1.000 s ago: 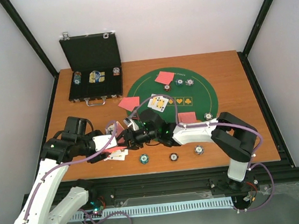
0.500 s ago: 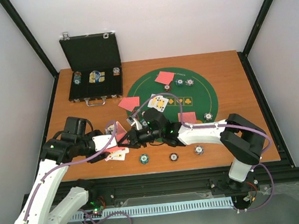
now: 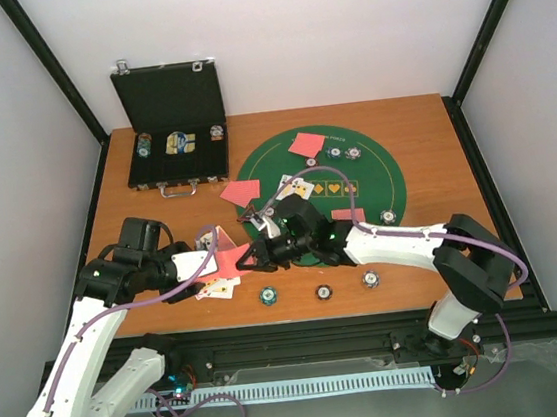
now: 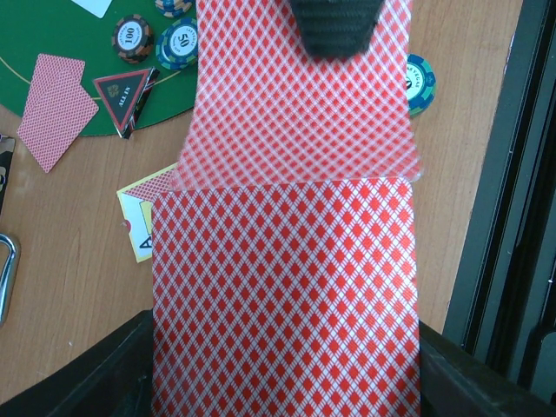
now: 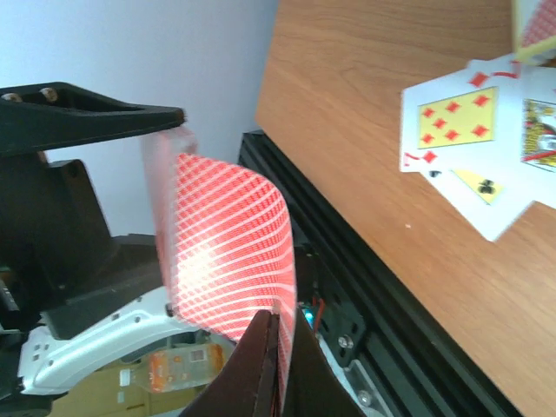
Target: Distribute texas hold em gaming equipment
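Observation:
My left gripper (image 3: 207, 261) is shut on a deck of red-backed playing cards (image 4: 287, 304), held above the table's front left. The right gripper (image 5: 280, 347) is shut on the deck's top card (image 5: 230, 252), which bends in an arc between the two grippers (image 3: 230, 262). In the left wrist view that card (image 4: 295, 113) curls away from the deck, with a right finger (image 4: 334, 26) on its far end. Three striped chips (image 3: 267, 295) (image 3: 323, 291) (image 3: 370, 279) lie along the front edge. A black triangle marker (image 4: 122, 91) sits on the mat's edge beside two chips (image 4: 132, 39).
The green felt mat (image 3: 375, 172) carries red-backed cards (image 3: 307, 145), face-up cards (image 3: 294, 189) and more chips. An open black case (image 3: 175, 140) stands at the back left. Face-up cards (image 3: 217, 289) lie under the grippers. The table edge and black rail (image 4: 495, 217) run close by.
The right gripper has shut on the top card and drawn back to the right, so the card bows off the deck. The left arm has stayed still.

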`<state>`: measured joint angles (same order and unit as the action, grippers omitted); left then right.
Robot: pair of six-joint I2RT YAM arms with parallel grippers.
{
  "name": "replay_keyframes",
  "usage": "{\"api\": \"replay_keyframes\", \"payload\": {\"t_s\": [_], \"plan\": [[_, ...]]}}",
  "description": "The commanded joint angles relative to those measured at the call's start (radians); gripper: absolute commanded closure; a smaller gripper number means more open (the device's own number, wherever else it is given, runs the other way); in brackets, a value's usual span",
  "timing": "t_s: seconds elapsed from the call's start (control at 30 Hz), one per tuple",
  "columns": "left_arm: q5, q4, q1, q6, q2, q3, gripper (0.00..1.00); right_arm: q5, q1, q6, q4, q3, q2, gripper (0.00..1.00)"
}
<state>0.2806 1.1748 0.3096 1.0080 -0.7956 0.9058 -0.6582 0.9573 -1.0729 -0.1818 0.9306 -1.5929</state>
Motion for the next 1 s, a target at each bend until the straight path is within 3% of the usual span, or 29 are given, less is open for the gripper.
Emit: {"api": "replay_keyframes", "payload": {"t_s": [0.0,0.17,0.27,0.4,0.5,0.63,0.73,0.87,0.97], "plan": [[0.026,-0.03,0.003,0.018,0.012,0.023,0.63,0.016,-0.042,0.095,0.164,0.009,0.057,0.97],[0.026,-0.028,0.003,0.02,0.01,0.029,0.63,0.062,-0.145,0.268,0.402,0.058,0.121,0.97],[0.027,-0.025,0.004,0.02,0.01,0.032,0.63,0.214,-0.206,0.462,0.657,0.165,0.129,0.97],[0.024,-0.021,0.003,0.022,0.011,0.031,0.63,0.67,-0.221,0.693,0.948,0.355,0.058,0.97],[0.021,-0.02,0.003,0.024,0.013,0.028,0.63,1.011,-0.22,0.808,1.044,0.442,-0.046,0.97],[0.024,-0.014,0.003,0.021,0.01,0.033,0.63,1.369,-0.218,0.927,1.066,0.531,-0.213,0.97],[0.026,-0.009,0.003,0.015,0.008,0.04,0.63,1.561,-0.21,1.045,0.969,0.56,-0.297,0.97],[0.027,-0.004,0.003,0.011,0.01,0.042,0.63,1.697,-0.209,1.193,0.803,0.563,-0.391,0.97],[0.025,-0.002,0.003,0.012,0.009,0.041,0.63,1.686,-0.207,1.228,0.77,0.604,-0.477,0.97]]}}
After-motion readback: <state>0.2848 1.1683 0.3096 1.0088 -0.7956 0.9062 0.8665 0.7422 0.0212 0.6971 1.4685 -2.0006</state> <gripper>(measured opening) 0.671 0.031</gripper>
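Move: The right hand, pinching a red-backed card beside the left hand's deck, is bound for the printed card row on the green mat; the free slots lie roughly 18 cm ahead, 23 cm to its right and 15 cm below. The face-up cards are about level with those slots and 8 cm left of them. A brown chip stands some 6 cm beyond the slots and 3 cm left of them; a player's red-backed card lies about 8 cm ahead and 28 cm right of the hand. From the left hand the slots are some 19 cm ahead and 31 cm right. Keeping its pinch on the red-backed card, the right hand draws it clear of the deck, first rightward, then sweeps forward and right about 24 cm and 22 cm towards the printed row, sinking some 7 cm at the end. Its wrist swings over by more than 100 degrees, so the left-pointing fingers end up pointing forward, down and right. The left hand stays put, still gripping the deck. ##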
